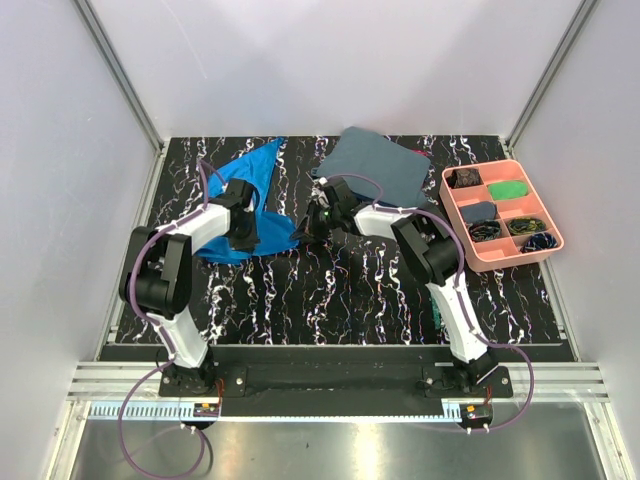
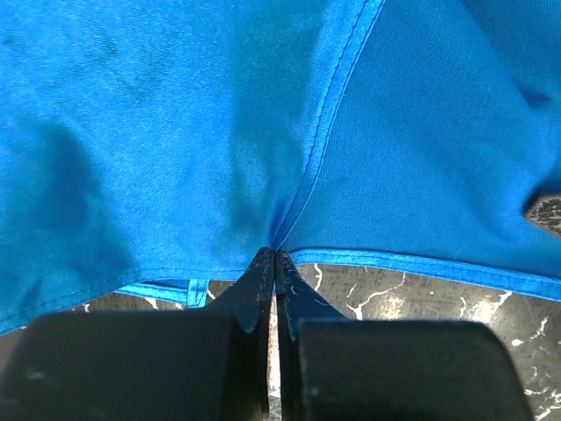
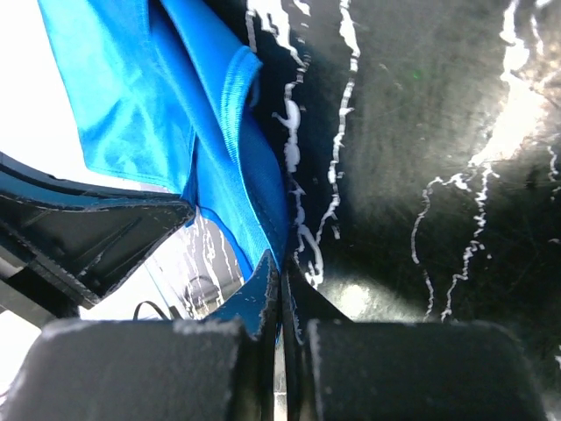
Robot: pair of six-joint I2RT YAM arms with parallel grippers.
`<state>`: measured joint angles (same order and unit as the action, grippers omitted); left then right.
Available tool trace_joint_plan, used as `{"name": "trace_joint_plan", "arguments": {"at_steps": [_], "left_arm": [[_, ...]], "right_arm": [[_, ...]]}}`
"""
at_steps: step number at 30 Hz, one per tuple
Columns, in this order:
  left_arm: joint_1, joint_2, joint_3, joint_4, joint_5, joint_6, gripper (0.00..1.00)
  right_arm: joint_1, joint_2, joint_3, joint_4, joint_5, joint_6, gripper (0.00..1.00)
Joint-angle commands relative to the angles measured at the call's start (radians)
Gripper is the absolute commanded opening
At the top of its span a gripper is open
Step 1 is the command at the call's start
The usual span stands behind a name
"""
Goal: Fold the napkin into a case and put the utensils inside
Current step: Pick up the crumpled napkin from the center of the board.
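Note:
The bright blue napkin point(image 1: 255, 172) lies rumpled on the left half of the black marbled table, partly lifted. My left gripper point(image 1: 243, 238) is at its near edge. In the left wrist view the left gripper point(image 2: 276, 254) is shut on the napkin point(image 2: 175, 132) where its hem puckers into the tips. My right gripper point(image 1: 314, 228) is at the cloth's right corner. In the right wrist view the right gripper point(image 3: 280, 260) is shut on the napkin point(image 3: 131, 88), whose hemmed edge runs into the tips. The utensils are mostly hidden under my right arm.
A larger dull grey-blue cloth point(image 1: 375, 165) lies at the back centre, just behind the right wrist. A pink compartment tray point(image 1: 503, 258) with small items stands at the right. The black marbled table point(image 1: 330, 300) ends at white walls at the back and sides.

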<state>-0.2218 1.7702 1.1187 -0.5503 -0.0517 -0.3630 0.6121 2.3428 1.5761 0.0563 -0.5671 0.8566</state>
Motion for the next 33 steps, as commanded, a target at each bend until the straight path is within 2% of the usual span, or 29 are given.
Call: {"name": "trace_joint_plan", "arguments": {"at_steps": [1, 4, 5, 9, 14, 17, 23, 29, 31, 33], "left_arm": [[0.039, -0.139, -0.008, 0.032, 0.073, -0.031, 0.00], [0.122, -0.331, -0.025, 0.062, 0.203, -0.079, 0.00], [0.172, -0.438, -0.030, 0.085, 0.235, -0.091, 0.00], [0.291, -0.676, -0.045, 0.190, 0.464, -0.172, 0.00], [0.367, -0.911, -0.007, 0.286, 0.538, -0.267, 0.00], [0.404, -1.021, 0.047, 0.279, 0.494, -0.344, 0.00], [0.411, -1.189, 0.173, 0.179, 0.227, -0.499, 0.00], [0.407, -1.261, 0.358, -0.002, 0.070, -0.450, 0.00], [0.398, -1.276, 0.418, -0.072, 0.055, -0.439, 0.00], [0.385, -1.292, 0.449, -0.114, -0.023, -0.435, 0.00]], "right_arm": [[-0.024, -0.115, 0.013, -0.027, -0.022, -0.100, 0.00], [-0.054, -0.178, 0.050, -0.152, -0.025, -0.224, 0.00], [-0.057, -0.201, 0.064, -0.192, -0.020, -0.261, 0.00], [-0.064, -0.335, 0.107, -0.331, -0.011, -0.402, 0.00], [-0.064, -0.529, 0.203, -0.478, -0.027, -0.458, 0.00], [-0.064, -0.669, 0.228, -0.516, -0.028, -0.468, 0.00], [-0.064, -0.907, 0.268, -0.596, -0.034, -0.464, 0.00], [-0.064, -1.167, 0.139, -0.560, 0.042, -0.438, 0.00], [-0.064, -1.253, 0.087, -0.532, 0.074, -0.390, 0.00], [-0.064, -1.322, 0.006, -0.469, 0.102, -0.313, 0.00]]}}
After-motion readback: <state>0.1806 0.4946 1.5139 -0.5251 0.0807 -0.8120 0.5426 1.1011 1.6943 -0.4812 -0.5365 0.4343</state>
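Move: Both hands already pinch the blue napkin, which lies crumpled on the left half of the board. Its middle is about 8 cm ahead of the left hand and 1 cm to its left; from the right hand, it lies roughly 7 cm ahead and 13 cm left. The grey cloth stack lies some 17 cm ahead and 18 cm right of the right hand, all of it about finger height. Whipping the napkin up off the board, both shut grippers keep their pinches, the left at the near edge and the right at the right-hand end. The left leads, rising about 55 cm, then drawing back and tipping its fingers up to level. The right first slides right, then follows some 50 cm up, back and right, its wrist tipping up too, so the hands spread apart. ##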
